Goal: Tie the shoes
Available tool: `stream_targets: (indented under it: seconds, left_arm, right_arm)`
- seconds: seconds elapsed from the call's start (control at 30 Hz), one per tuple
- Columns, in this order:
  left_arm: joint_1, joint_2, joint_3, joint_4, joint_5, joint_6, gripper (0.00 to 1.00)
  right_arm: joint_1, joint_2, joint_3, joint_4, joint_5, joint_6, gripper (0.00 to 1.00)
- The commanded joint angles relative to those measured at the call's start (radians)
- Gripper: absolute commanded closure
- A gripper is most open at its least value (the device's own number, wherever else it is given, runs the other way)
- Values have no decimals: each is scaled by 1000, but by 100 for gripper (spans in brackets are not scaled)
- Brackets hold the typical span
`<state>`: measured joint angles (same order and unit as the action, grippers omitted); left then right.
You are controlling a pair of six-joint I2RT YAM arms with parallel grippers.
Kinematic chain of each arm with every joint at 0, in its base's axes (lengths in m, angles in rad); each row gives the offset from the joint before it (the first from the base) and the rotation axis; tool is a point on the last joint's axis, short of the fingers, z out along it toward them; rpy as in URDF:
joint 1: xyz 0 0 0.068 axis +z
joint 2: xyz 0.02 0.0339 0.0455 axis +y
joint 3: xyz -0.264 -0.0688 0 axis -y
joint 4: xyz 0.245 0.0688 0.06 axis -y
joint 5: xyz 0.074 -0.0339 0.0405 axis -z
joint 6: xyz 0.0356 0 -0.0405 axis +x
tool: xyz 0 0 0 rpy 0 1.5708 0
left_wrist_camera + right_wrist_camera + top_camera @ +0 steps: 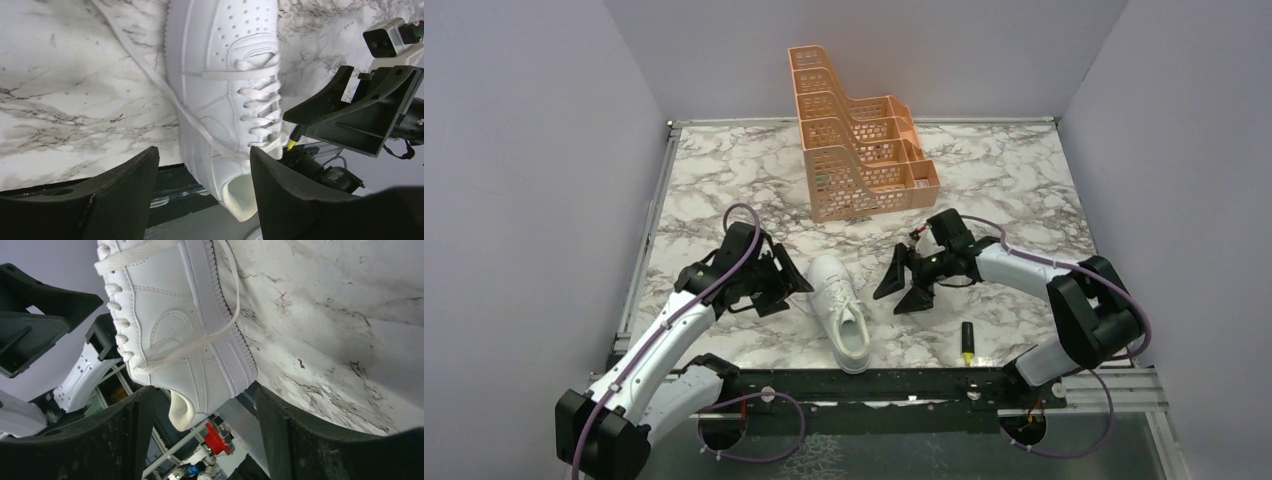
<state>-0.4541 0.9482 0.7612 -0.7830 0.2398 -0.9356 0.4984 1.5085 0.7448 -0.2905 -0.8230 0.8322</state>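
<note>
The white sneaker [841,308] lies on the marble table [724,190] between my two arms, heel toward the near edge. It shows in the left wrist view [225,90] and the right wrist view [180,335] with its laces loose; one lace [150,75] trails over the marble on the left side, another [220,330] hangs down the shoe's right side. My left gripper [792,283] is open and empty just left of the shoe. My right gripper [902,290] is open and empty just right of it.
An orange tiered rack [856,150] stands at the back middle of the table. A yellow-tipped marker [967,342] lies near the front edge, right of the shoe. The black rail [874,385] runs along the near edge.
</note>
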Motion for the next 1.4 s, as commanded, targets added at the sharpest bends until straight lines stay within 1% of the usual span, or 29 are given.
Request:
stream_targets:
  seconds: [0.0,0.1,0.13,0.2,0.23,0.3,0.33,0.47,0.63,0.73,0.8,0.83,0.87,0.9,0.97,1.07,1.2,1.23,1.3,1.37]
  left_arm:
    - [47,-97,-100,33,49,-153,35]
    - [49,-103,-133,34,7,-180,39]
    - [51,-91,-143,33,9,-188,42]
    - [52,-59,-146,33,28,-202,53]
    - [52,-46,-144,33,43,-213,56]
    - [52,-30,-140,36,62,-255,57]
    - [51,-27,-140,39,74,-282,55]
    - [52,-22,-160,55,104,-373,53]
    - [51,-3,-278,197,215,-484,53]
    - [51,3,-307,251,230,-525,53]
    - [50,17,-325,293,247,-545,55]
    - [49,28,-333,316,253,-553,55]
    - [49,41,-340,341,260,-558,57]
    - [49,54,-343,356,263,-556,62]
    - [49,72,-344,364,256,-557,67]
    - [48,60,-347,366,240,-577,67]
    - [49,-7,-368,365,216,-655,69]
    - [49,-24,-371,355,213,-666,72]
    - [48,-52,-355,291,194,-671,72]
    - [49,-83,-337,220,171,-673,72]
  right_arm:
    - [70,55,-3,102,74,145,23]
    - [112,122,53,56,163,197,24]
    - [116,148,59,54,168,218,26]
    - [118,182,60,64,179,263,28]
    - [120,191,58,74,187,289,32]
    - [120,191,55,82,209,316,36]
    - [120,189,50,86,225,329,37]
    - [127,211,41,139,211,360,39]
    - [149,245,39,196,178,397,40]
    - [159,242,25,219,165,422,48]
    - [164,243,20,222,173,426,51]
    - [166,247,22,223,175,422,55]
    - [166,251,26,218,175,417,59]
    - [167,256,32,214,173,414,64]
    - [168,260,42,212,170,411,69]
    - [167,258,45,207,171,409,69]
    - [167,260,38,205,165,406,69]
    - [167,260,35,206,165,405,69]
    - [168,256,35,203,163,401,70]
    - [167,248,40,192,165,389,79]
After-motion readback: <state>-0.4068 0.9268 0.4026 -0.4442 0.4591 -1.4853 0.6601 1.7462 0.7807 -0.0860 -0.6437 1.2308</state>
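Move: The left lace, draped down the shoe's left side, is about 4 cm to the right of my left hand, 2 cm back and 6 cm below. The shoe's middle lies some 9 cm to the right, 1 cm back and 8 cm down. From my right hand, the right lace's loop is about 5 cm left, 1 cm ahead and 6 cm lower, the shoe 10 cm left, 1 cm back and 4 cm lower, and the yellow marker 18 cm right, 7 cm back and 9 cm lower. From either side of the shoe I close in on its laces. My right hand sinks about 5 cm while going left, then goes on left low beside the sole and stops, fingers narrowing around the hanging lace loop. My left hand drops nearly 7 cm, working right and slightly back, then lifts about 1 cm, its wrist turning some 35 degrees and its fingertips narrowing close to the left lace; whether they touch it can't be seen. ##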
